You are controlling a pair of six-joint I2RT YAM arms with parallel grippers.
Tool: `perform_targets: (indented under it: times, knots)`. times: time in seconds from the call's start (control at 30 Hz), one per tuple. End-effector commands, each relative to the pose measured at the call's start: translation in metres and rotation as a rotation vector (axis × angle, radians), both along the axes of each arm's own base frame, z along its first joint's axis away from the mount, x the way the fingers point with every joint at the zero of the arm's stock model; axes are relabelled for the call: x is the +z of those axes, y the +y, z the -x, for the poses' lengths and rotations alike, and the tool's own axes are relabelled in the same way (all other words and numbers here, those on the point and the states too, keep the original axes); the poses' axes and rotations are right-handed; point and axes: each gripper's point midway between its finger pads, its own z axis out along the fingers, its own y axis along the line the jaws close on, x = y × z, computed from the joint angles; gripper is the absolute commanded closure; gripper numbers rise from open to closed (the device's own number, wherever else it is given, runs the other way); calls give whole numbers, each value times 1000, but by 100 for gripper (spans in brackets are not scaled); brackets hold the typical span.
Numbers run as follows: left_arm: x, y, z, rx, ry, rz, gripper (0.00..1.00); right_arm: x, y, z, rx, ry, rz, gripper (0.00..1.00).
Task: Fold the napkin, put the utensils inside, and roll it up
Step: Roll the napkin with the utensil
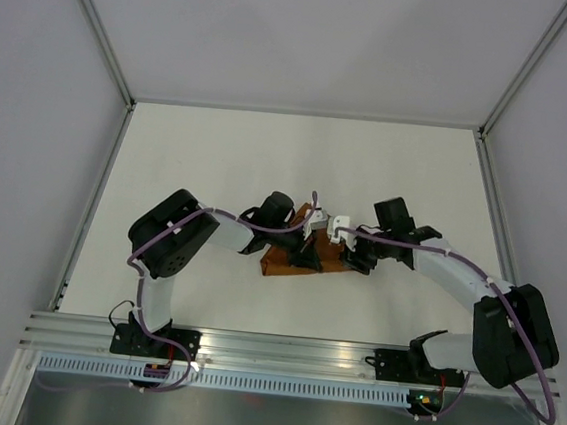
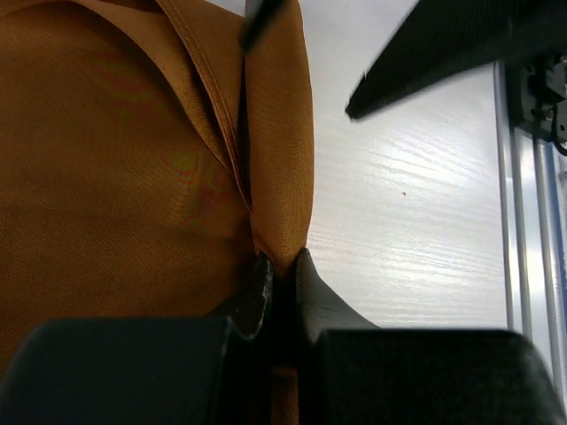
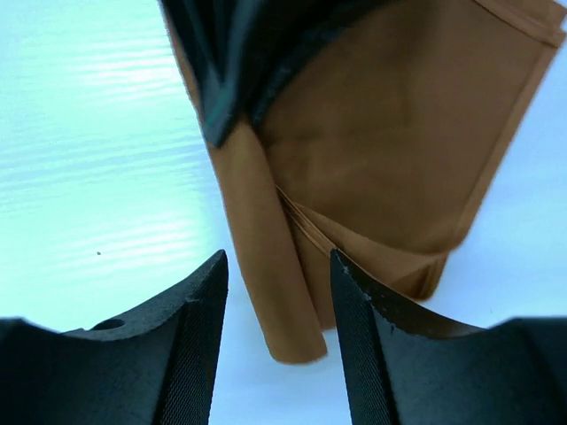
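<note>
The rust-orange napkin (image 1: 284, 260) lies folded near the table's middle, partly under both grippers. My left gripper (image 2: 282, 258) is shut on a pinched fold of the napkin (image 2: 133, 177) at its edge. My right gripper (image 3: 279, 266) is open, and its jaws straddle the end of a rolled edge of the napkin (image 3: 266, 257) without gripping it. In the top view the left gripper (image 1: 307, 247) and right gripper (image 1: 345, 251) sit close together over the cloth. No utensils are in view.
The white table (image 1: 198, 164) is walled on three sides. An aluminium rail (image 1: 280, 351) runs along the near edge and shows in the left wrist view (image 2: 532, 221). Purple cables run along both arms.
</note>
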Motion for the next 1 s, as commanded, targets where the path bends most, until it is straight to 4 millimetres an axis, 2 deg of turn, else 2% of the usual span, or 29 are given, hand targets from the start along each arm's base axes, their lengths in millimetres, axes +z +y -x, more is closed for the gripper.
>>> perform_targets:
  times: [0.0,0.07,0.1,0.17,0.43,0.57,0.8,0.93,0.97]
  knots:
    - [-34,20,27,-9,198,-99,98,-1,14,-3,68,-214,29,44]
    - [-35,20,26,-15,212,-95,98,-1,27,2,100,-267,23,43]
    - [-36,21,27,-16,221,-102,98,-9,24,5,96,-274,52,42]
    - [-37,20,26,-17,226,-105,98,-14,33,9,117,-295,59,42]
    - [-38,20,27,-7,271,-109,98,-28,44,18,160,-300,91,44]
    - [-38,20,27,-6,279,-111,98,-40,43,22,177,-281,129,48]
    - [-38,21,25,-7,279,-113,98,-43,39,28,195,-257,151,50]
    - [-38,20,25,-4,274,-114,96,-50,39,31,206,-218,168,62]
    - [-37,21,23,2,271,-115,93,-52,38,32,204,-205,170,73]
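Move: Down to the left and slightly back from the open right hand, about 4 cm left, 3 cm back and 5 cm below, is the right part of the rolled napkin edge. The left fingers already pinch that edge roughly 4 cm left of that spot, and the flat part of the napkin is centred some 8 cm farther out and 4 cm left of the spot. From the left hand, the spot lies about 4 cm to the right, at nearly the same height. Swooping back and down, then left with a last sink, the right hand comes in about 5 cm lower beside the left fingers, turning some 20 degrees on the way. Its fingers straddle the rolled edge and at the very end close on it. The left hand keeps its pinch, easing back about 1 cm as it rolls some 10 degrees, top going forward. ##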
